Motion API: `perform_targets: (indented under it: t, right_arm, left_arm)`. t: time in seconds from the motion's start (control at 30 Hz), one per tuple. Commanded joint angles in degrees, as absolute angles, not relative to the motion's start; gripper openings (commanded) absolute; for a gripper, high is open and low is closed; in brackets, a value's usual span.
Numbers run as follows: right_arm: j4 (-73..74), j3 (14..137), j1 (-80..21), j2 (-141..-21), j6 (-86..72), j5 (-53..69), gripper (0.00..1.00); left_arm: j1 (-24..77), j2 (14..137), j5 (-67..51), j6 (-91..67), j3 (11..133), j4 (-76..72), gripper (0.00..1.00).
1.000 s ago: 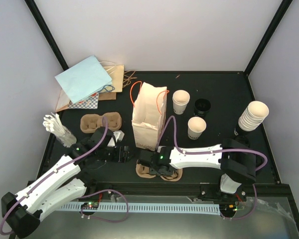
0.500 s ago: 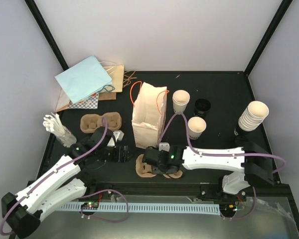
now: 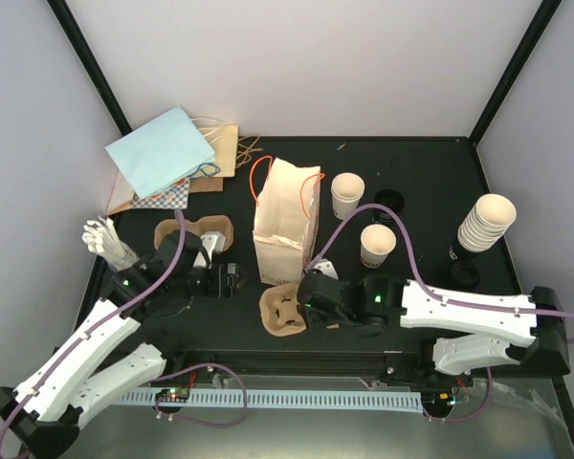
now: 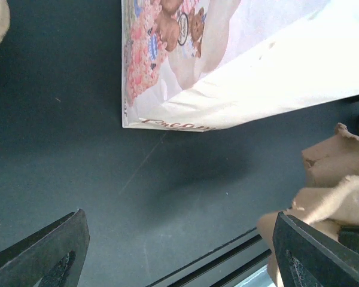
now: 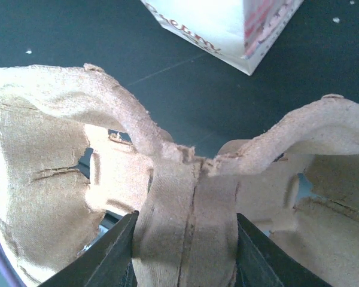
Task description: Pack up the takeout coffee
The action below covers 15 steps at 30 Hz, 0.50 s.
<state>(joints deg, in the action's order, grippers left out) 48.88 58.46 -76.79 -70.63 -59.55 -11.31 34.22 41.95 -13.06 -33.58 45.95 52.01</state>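
Note:
Two cream paper cups of the takeout coffee [image 3: 346, 195] [image 3: 377, 245] stand right of the printed paper bag [image 3: 285, 220], their tops looking open. My right gripper [image 3: 311, 304] [image 5: 185, 251] is shut on the middle bridge of a brown pulp cup tray [image 3: 282, 312] [image 5: 54, 161], which is tilted just in front of the bag. A second tray [image 3: 193, 232] lies left of the bag. Between that tray and the bag my left gripper [image 3: 228, 280] [image 4: 179, 251] stands open with nothing between its fingers; the held tray [image 4: 335, 179] shows at its right.
A stack of cream cups [image 3: 486, 223] stands at the far right, with black lids [image 3: 389, 201] [image 3: 462, 274] nearby. Flat paper bags [image 3: 163, 153] lie at the back left. A holder of white utensils [image 3: 110, 244] stands by the left edge. The table's front rail [image 3: 297, 359] runs by the arms' bases.
My right arm has swung outward to the right while its gripper tightened on the tray, which shifted left and tipped up. My left gripper has moved slightly back and left.

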Motion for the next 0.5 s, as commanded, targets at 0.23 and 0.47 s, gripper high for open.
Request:
perform_targets:
  t: [0.23, 0.47]
  right_arm:
    - [47.54, 65.64, -76.99, -63.70, -42.64, -7.42, 0.43]
    - [53.19, 76.48, -76.67, -64.44, -34.26, -10.35, 0.44]
  left_arm:
    - [32.76, 43.45, -8.36, -30.54, 57.02, 57.83, 0.87]
    - [32.56, 48.86, -8.99, -29.18, 66.70, 55.54, 0.87]
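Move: In front of the paper bag, the right hand already holds a pulp cup carrier; the bag's middle is about 17 cm ahead, 3 cm left and 3 cm lower. Some 17 cm ahead and 16 cm right of this hand stands the single cup, with the nested cups roughly 28 cm ahead and 10 cm right. From the open left hand, the bag is about 13 cm ahead and 12 cm right, and the other carrier 16 cm ahead and 12 cm left. Lifting the carrier nearly straight up in front of the bag, the right hand climbs about 11 cm with a slight drift left, still pinching the rib between the two wells, while its wrist swings counter-clockwise and tips upward, some 20 degrees in all. The empty left hand, staying wide open, rises roughly 7.5 cm with a little forward travel beside the bag, its fingers tilting up a bit. ##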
